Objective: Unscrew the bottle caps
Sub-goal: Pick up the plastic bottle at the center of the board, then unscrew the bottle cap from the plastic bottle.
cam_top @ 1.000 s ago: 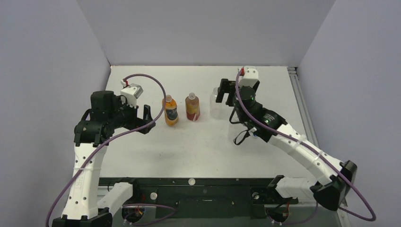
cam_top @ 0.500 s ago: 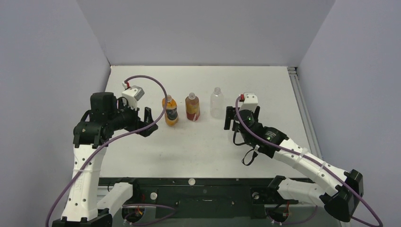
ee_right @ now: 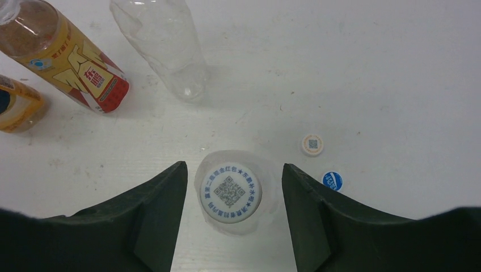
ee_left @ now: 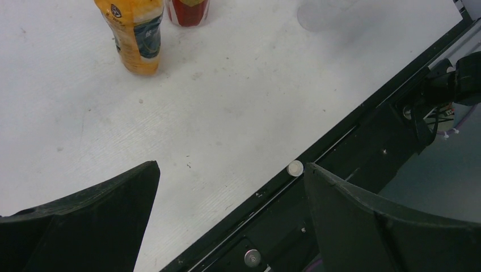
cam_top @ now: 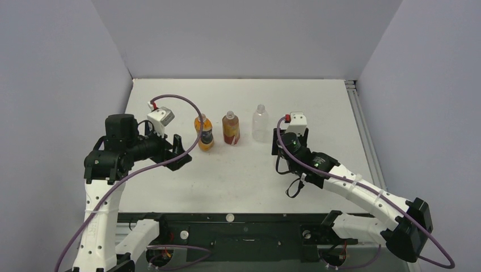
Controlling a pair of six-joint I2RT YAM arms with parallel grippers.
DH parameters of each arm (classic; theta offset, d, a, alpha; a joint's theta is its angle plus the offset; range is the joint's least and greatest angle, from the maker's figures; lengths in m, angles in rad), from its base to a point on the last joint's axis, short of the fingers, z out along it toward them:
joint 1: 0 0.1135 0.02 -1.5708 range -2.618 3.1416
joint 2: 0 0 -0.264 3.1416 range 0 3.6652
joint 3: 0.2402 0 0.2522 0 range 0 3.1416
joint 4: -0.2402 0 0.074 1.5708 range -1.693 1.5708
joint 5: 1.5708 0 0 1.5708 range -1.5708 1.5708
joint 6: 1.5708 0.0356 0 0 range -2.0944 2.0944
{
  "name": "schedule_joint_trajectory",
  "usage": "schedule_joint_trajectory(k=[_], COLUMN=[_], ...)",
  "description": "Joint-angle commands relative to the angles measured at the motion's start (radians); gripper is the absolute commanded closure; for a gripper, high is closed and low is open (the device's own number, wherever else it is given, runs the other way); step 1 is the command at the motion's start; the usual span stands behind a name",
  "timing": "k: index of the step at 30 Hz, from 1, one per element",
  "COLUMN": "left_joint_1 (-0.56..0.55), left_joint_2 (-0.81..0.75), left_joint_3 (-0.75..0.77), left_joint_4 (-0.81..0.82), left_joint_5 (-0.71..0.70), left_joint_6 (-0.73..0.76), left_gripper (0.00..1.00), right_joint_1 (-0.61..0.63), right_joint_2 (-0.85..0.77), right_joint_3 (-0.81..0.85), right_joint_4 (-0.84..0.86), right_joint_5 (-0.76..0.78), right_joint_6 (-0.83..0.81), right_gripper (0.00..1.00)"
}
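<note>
Three bottles stand in a row: orange, reddish-brown and clear. My right gripper hangs just right of and nearer than the clear bottle. Between its open fingers sits a white cap printed with blue characters, with a gap on each side. A faint translucent ring surrounds the cap; what lies beneath is hidden. A small white cap and a blue cap lie loose on the table. My left gripper is open and empty, left of the orange bottle.
The table's black front rail runs under the left gripper, with a small white disc on it. Grey walls enclose the table on three sides.
The right arm drew back from the clear bottle's top toward the near side and lowered, its jaws narrowing around the printed cap. The left gripper shifted slightly nearer.
</note>
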Motion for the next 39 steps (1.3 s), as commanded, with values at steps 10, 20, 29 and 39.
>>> schedule_joint_trajectory(k=[10,20,29,39], left_joint_1=[-0.01,-0.012,-0.012,-0.017], left_joint_2=[0.028,-0.004,-0.068,-0.109], left_joint_3=[0.099,0.124,0.042,0.009], left_joint_4=[-0.109,-0.247,-0.187,-0.109], left_joint_5=[0.068,0.122,0.326,0.362], left_joint_6=[0.118,0.224,0.212,0.192], left_gripper=[0.03,0.03,0.03,0.03], right_joint_1=[0.026,0.122,0.355,0.535], right_joint_2=[-0.004,-0.076,-0.019,0.142], right_joint_3=[-0.002,0.046,0.29,0.539], right_joint_4=[0.057,0.024,-0.018,0.01], right_joint_5=[0.05,0.039,0.0,-0.007], right_joint_6=[-0.032,-0.01,0.013,0.021], right_gripper=[0.68,0.74,0.74,0.73])
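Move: The capped plastic bottle stands right under the right hand, its cap already between the open fingertips and its middle about 9 cm below them. The clear open bottle stands some 13 cm ahead and 10 cm left; the tea bottle about 10 cm ahead and 22 cm left. A loose white cap lies roughly 6 cm ahead and 8 cm right. From the left hand the capped bottle is about 39 cm right, 8 cm ahead and 19 cm lower. The right fingers settle slightly, then close and pinch the bottle's cap from both sides and keep hold. The hand lifts about 17 cm while swinging some 15 cm left and 11 cm back towards the left gripper, speeding up, turning about 30 degrees counter-clockwise with its left side rising. The left hand, still wide open, draws back about 7 cm and a little right, turning some 20 degrees clockwise. ##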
